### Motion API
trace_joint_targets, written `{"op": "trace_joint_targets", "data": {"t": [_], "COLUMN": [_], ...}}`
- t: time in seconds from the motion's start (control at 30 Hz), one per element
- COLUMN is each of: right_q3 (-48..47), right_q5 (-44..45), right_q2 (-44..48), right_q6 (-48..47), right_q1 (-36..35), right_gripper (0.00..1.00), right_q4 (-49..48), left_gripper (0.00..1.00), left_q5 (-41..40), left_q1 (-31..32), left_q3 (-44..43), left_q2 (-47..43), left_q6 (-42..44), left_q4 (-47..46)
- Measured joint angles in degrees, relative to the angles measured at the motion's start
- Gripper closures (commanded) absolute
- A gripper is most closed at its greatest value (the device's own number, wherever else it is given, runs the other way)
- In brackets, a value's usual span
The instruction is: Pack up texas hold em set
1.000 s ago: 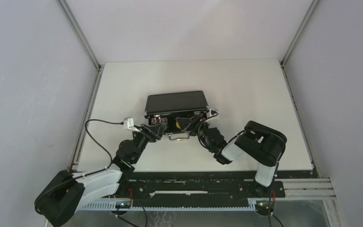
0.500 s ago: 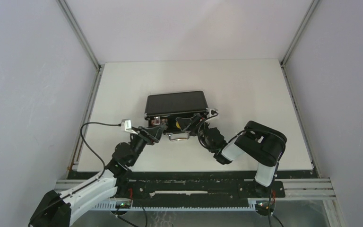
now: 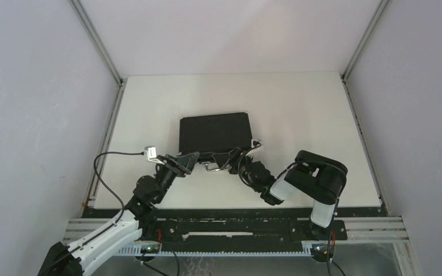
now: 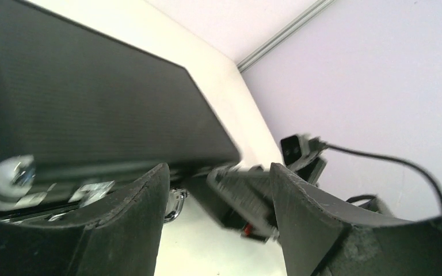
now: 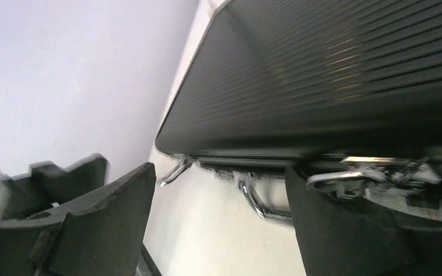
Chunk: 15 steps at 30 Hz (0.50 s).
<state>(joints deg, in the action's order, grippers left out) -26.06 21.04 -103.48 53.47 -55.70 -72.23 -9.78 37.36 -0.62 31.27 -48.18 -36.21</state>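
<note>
The texas hold em set shows only as its black textured briefcase [image 3: 214, 132], lying flat mid-table with the lid down; whatever is inside is hidden. Its metal handle [image 3: 213, 167] sticks out of the near side. My left gripper [image 3: 185, 161] is open at the front left corner, well above the table, with nothing between its fingers [image 4: 132, 224]. My right gripper [image 3: 233, 156] is open at the front right, beside the handle [image 5: 259, 202], also empty. A silver latch [image 5: 374, 172] stands out just past its right finger. In the left wrist view the briefcase [image 4: 92, 103] fills the upper left.
The white table [image 3: 299, 115] runs out to metal rails at the left, right and near edges, with grey walls around. A cable [image 3: 115, 158] loops from the left wrist over the table's left part. Both arms crowd the strip between the case and the near edge.
The briefcase lid, raised a second ago, has come down flat. The right gripper has dropped lower in front of the case, and the left arm has stretched out along the near edge.
</note>
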Motion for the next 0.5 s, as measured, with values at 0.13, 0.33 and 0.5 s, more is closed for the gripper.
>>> {"op": "trace_joint_targets", "data": {"t": [0.13,0.33,0.5], "right_q3": [4.96,12.81,13.86], "right_q5": [0.55,3.17,6.29], "right_q2": [0.66,6.19,18.73], "right_q6": [1.20,2.19,-1.31], "right_q1": [-3.56,-9.05,-9.88], "right_gripper": [0.10,0.10,0.97], "right_q4": [0.13,-0.04,4.96], "left_gripper": [0.31,0.30,0.30], "left_q5": [0.02,0.11,0.07], "left_q1": [0.17,0.50,0.52], "left_q3": [0.00,0.00,0.00], "left_q2": [-4.00,-6.43,-3.50], "left_q6": [-1.22,-2.38,-1.25], "left_q4": [2.23,4.33,4.92]}}
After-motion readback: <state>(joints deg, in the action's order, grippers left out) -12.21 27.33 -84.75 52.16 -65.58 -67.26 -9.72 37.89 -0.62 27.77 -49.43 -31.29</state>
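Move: The right latch on the front of the closed case lies about 5 cm to the right of the right hand, about level with it in reach and some 2 cm lower. The case handle is roughly 4 cm to that hand's left, 1 cm nearer the base and 3 cm below; the case's middle is about 10 cm ahead and 4 cm left. From the left hand, the right latch is some 18 cm right, 5 cm ahead and 10 cm down. Coming clear of the case front by the right latch, the right hand pulls back towards its base about 8 cm, drifting some 3 cm to its right. It dips 3 to 4 cm on the way, then rises about 5 cm to finish slightly above where it began, its wide-open fingers starting to close near the end. ##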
